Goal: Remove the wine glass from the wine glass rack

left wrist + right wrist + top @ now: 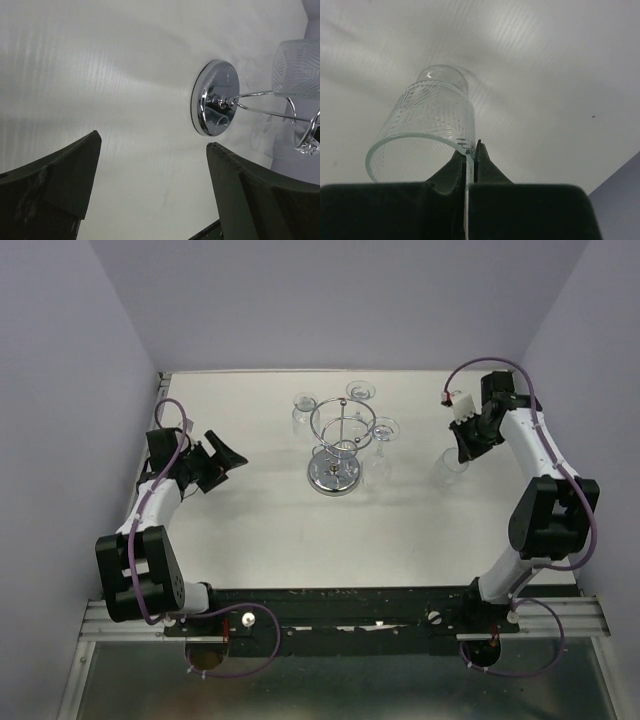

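The chrome wine glass rack (338, 445) stands mid-table on its round mirrored base (215, 97). Three clear glasses still hang around its ring, one of them (383, 430) on the right side; an etched one (297, 70) shows in the left wrist view. My right gripper (463, 448) is shut on the rim wall of an etched wine glass (430, 125), one finger inside and one outside. That glass (450, 468) is upright, right of the rack and apart from it. I cannot tell whether it touches the table. My left gripper (225, 455) is open and empty, left of the rack, pointing at it (152, 145).
The white table (250, 520) is enclosed by lilac walls on the left, back and right. The right wall (625, 200) is close to my right gripper. The arm bases sit on a black rail (340, 605) at the near edge.
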`<act>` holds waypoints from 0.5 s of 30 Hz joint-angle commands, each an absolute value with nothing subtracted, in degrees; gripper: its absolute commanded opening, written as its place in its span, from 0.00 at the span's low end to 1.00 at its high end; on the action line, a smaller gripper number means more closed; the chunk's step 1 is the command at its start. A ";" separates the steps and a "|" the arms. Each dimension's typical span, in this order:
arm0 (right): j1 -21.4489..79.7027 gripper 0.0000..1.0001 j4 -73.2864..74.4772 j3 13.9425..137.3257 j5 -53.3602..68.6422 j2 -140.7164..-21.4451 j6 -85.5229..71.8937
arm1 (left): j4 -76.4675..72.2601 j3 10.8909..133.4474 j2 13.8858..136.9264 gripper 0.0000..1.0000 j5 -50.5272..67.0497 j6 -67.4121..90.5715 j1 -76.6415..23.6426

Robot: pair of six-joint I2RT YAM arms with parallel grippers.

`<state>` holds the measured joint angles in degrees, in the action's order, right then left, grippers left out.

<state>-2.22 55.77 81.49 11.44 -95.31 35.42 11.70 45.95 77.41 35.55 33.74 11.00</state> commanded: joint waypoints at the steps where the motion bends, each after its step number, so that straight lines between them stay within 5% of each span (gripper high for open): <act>1: -5.18 0.01 57.83 93.05 8.88 -102.28 26.37 | 12.03 48.60 78.48 0.99 35.69 31.22 13.71; 15: -12.57 0.01 63.36 120.31 0.26 -125.41 19.95 | 18.98 49.92 77.26 0.99 34.63 25.05 14.06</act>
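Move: From the right hand, which holds the upright wine glass by its rim, the bare patch of table it is being carried to lies roughly 13 cm ahead, 12 cm to the right and 14 cm below. The rack stands some 26 cm to that hand's left and 3 cm ahead, its middle about level; its nearest hanging glass is about 17 cm left, straight across. From the left hand the patch is about 13 cm ahead, 61 cm right and 14 cm below. Carrying the wine glass pinched at the rim, the right hand sweeps forward and right, about 15 cm in all, away from the rack towards the table's far right corner. It stays nearly level, with a slight dip late on, while the wrist turns some 25 degrees clockwise and the shut fingers keep their hold. The open, empty left hand drifts about 2 cm left. ##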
